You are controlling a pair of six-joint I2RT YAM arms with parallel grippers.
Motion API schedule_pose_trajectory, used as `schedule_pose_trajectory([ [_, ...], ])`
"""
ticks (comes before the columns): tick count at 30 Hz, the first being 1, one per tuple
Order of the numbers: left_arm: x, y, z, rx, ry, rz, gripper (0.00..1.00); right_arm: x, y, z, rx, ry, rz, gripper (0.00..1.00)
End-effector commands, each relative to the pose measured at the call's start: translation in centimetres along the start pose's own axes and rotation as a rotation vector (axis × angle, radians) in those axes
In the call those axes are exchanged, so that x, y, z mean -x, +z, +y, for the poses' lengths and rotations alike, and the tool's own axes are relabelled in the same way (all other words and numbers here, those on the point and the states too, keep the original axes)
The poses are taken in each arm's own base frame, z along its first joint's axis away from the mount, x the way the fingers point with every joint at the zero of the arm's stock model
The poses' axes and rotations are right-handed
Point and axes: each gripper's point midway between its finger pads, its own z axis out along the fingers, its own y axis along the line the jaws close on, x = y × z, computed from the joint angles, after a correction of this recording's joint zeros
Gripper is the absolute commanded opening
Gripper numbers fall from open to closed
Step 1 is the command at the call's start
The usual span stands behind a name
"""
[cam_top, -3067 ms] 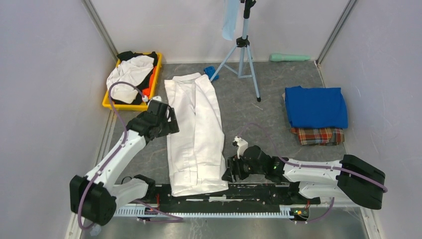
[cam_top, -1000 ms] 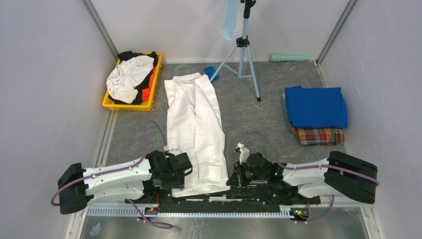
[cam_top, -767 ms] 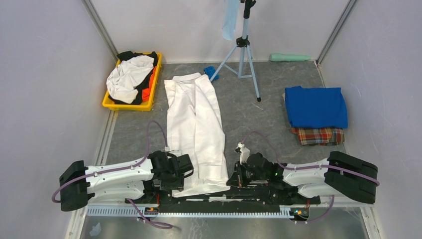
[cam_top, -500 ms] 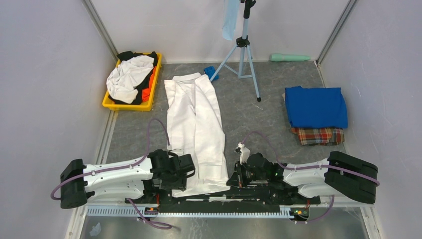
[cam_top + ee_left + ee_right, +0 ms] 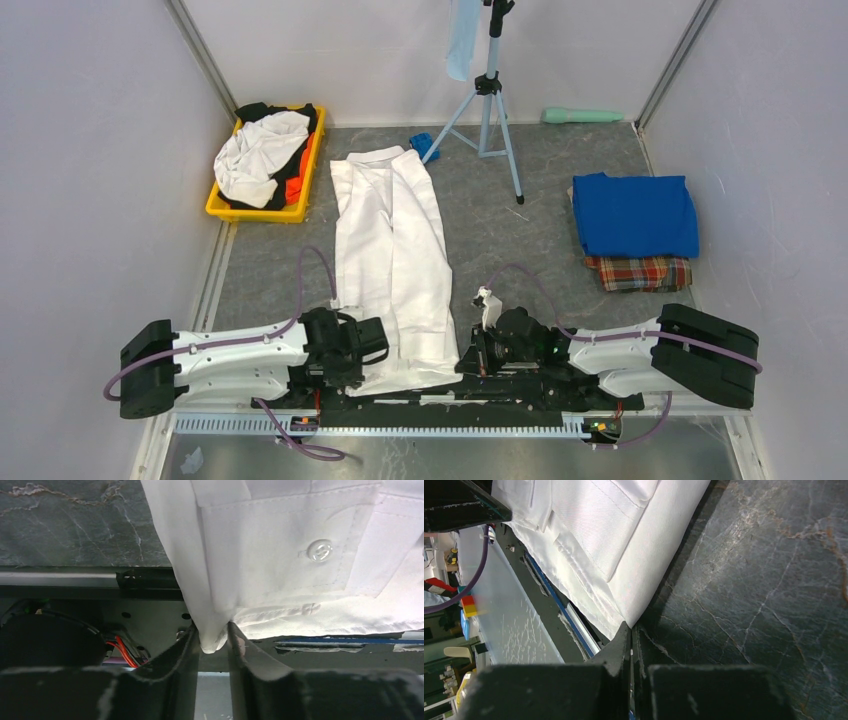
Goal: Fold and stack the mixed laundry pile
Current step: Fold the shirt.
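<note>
A long white shirt lies flat down the middle of the grey table, collar far, hem at the near edge. My left gripper is at its near-left hem corner. In the left wrist view that corner hangs between the fingers, which are still closing on it. My right gripper sits at the near-right hem corner. In the right wrist view its jaws are shut, with the shirt's corner running into the tips. A folded blue T-shirt lies on plaid cloth at the right.
A yellow bin at the far left holds a crumpled white garment with black and orange pieces. A tripod stands at the back, with a small blue object beside it. The black base rail runs along the near edge under the hem.
The left arm came down from beside the bin to the shirt's near-left corner. Over the last second its jaws narrowed onto that corner. The right gripper stayed put.
</note>
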Motion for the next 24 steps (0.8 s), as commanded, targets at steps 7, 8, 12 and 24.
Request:
schedule_pose_trajectory([
  [7, 0.5, 0.3, -2.2, -0.082, -0.037, -0.023, 0.02, -2.8, -0.8, -4.4, -0.164, -0.003, 0.087, 0.0],
  [8, 0.7, -0.1, -2.5, -0.102, -0.034, -0.032, 0.02, -2.7, -0.8, -4.2, -0.161, -0.006, 0.085, 0.0],
  [12, 1.4, -1.6, -3.9, -0.18, -0.032, -0.064, 0.02, -2.0, -0.8, -3.2, -0.144, -0.02, 0.079, 0.0],
  [24, 6.1, -6.7, -5.1, -0.276, -0.102, -0.3, 0.02, 5.2, -1.7, -0.3, -0.265, -0.14, -0.08, 0.0],
])
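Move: The white shirt's left hem corner is right at the left hand's partly open fingertips, hardly 1 cm below the hand point; from that hand, its right hem corner lies about 22 cm to the right and 3 ahead, the collar some 48 cm ahead and 3 right. The right hand already holds the right hem corner; from it, the collar lies about 46 cm ahead and 21 left, at nearly the same height. Left pinches its hem corner, then goes some 5 cm up, rightward and forward; right eases forward and up. ##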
